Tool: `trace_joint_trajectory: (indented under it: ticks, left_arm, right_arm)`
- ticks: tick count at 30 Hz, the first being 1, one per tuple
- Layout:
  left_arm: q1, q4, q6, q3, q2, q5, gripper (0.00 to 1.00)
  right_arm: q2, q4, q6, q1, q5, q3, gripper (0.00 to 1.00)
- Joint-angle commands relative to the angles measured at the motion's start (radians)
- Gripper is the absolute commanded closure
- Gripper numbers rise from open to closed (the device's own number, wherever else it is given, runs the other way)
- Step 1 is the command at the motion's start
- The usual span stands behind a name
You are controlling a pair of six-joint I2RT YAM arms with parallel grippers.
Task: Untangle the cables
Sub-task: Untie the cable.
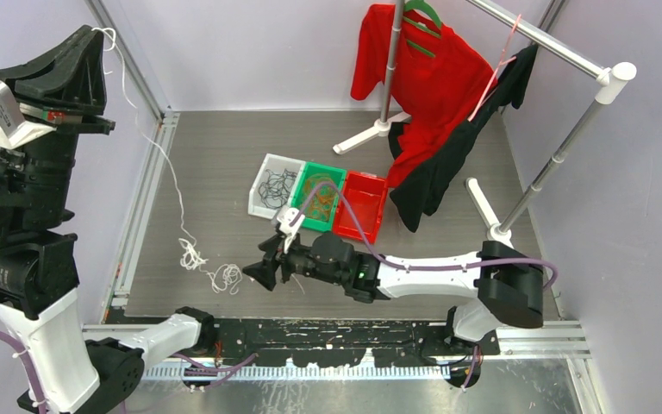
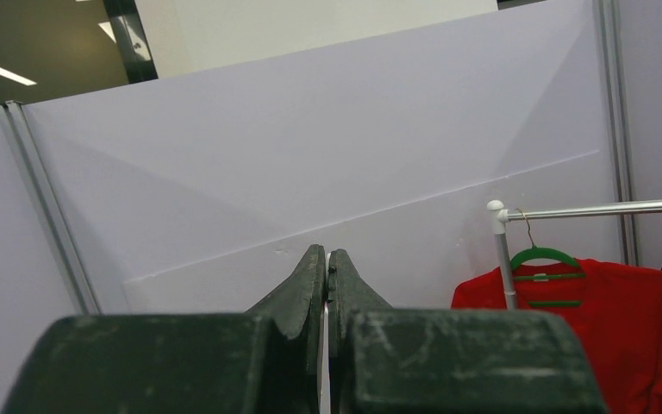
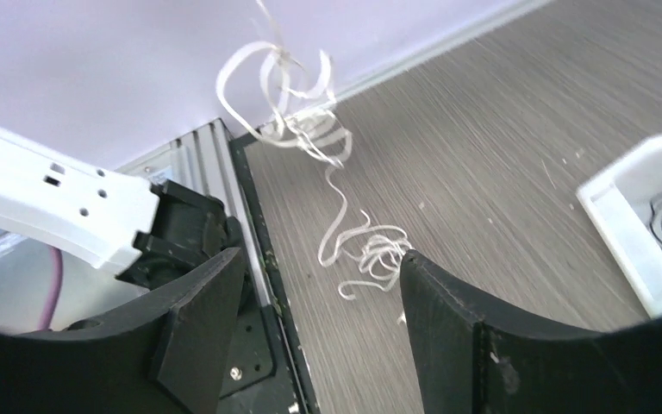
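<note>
One white cable (image 1: 191,256) runs from the table up to my left gripper (image 1: 95,34), which is raised high at the far left and shut on the cable's upper end. In the left wrist view the white strand (image 2: 324,345) shows between the closed jaws of the left gripper (image 2: 327,254). The cable's curly lower end (image 1: 227,278) lies on the table. My right gripper (image 1: 259,274) hovers low just to its right, open, holding nothing. In the right wrist view the right gripper (image 3: 320,259) frames the white curls (image 3: 366,259), which lie beyond its fingertips. Black cables (image 1: 276,187) and orange cables (image 1: 319,194) lie in bins.
A white bin (image 1: 264,164), a green bin (image 1: 342,174) and a red bin (image 1: 364,207) stand side by side mid-table. Behind them is a clothes rack (image 1: 560,52) with a red garment (image 1: 422,78) and a black garment (image 1: 435,172). The white bin's corner (image 3: 629,216) is behind the right gripper.
</note>
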Motion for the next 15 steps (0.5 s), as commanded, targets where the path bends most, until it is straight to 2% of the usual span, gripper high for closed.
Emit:
trace_joint_trajectory:
  ticks: [1, 8, 15]
  left_arm:
    - [0.002, 0.005, -0.007, 0.018, -0.005, 0.040, 1.00]
    - [0.001, -0.011, -0.025, 0.031, 0.009, 0.062, 1.00]
    - [0.002, -0.020, -0.045, 0.028, 0.016, 0.080, 1.00]
  right_arm:
    - [0.058, 0.030, -0.063, 0.015, -0.045, 0.108, 0.27]
    - [0.134, -0.021, -0.091, 0.018, -0.096, 0.242, 0.27]
    - [0.234, -0.073, -0.101, 0.019, -0.062, 0.358, 0.29]
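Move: The white cable's knot hangs about 16 cm to the right hand's left, some 3 cm farther ahead and 3 cm below. The rest of the white cable lies in a small heap on the table, about 12 cm left, 3 cm ahead and 18 cm below that hand; the white tray is roughly 28 cm straight ahead at table height. From the left hand the knot hangs practically straight below, about 50 cm down. Towards the hanging knot of the white cable the right hand reaches left about 6 cm, nearly level, its wrist turning some 5 degrees counter-clockwise and its empty fingers staying wide open. High above, the left hand keeps the cable's upper end pinched between shut fingers and drifts only about a centimetre to the right. ##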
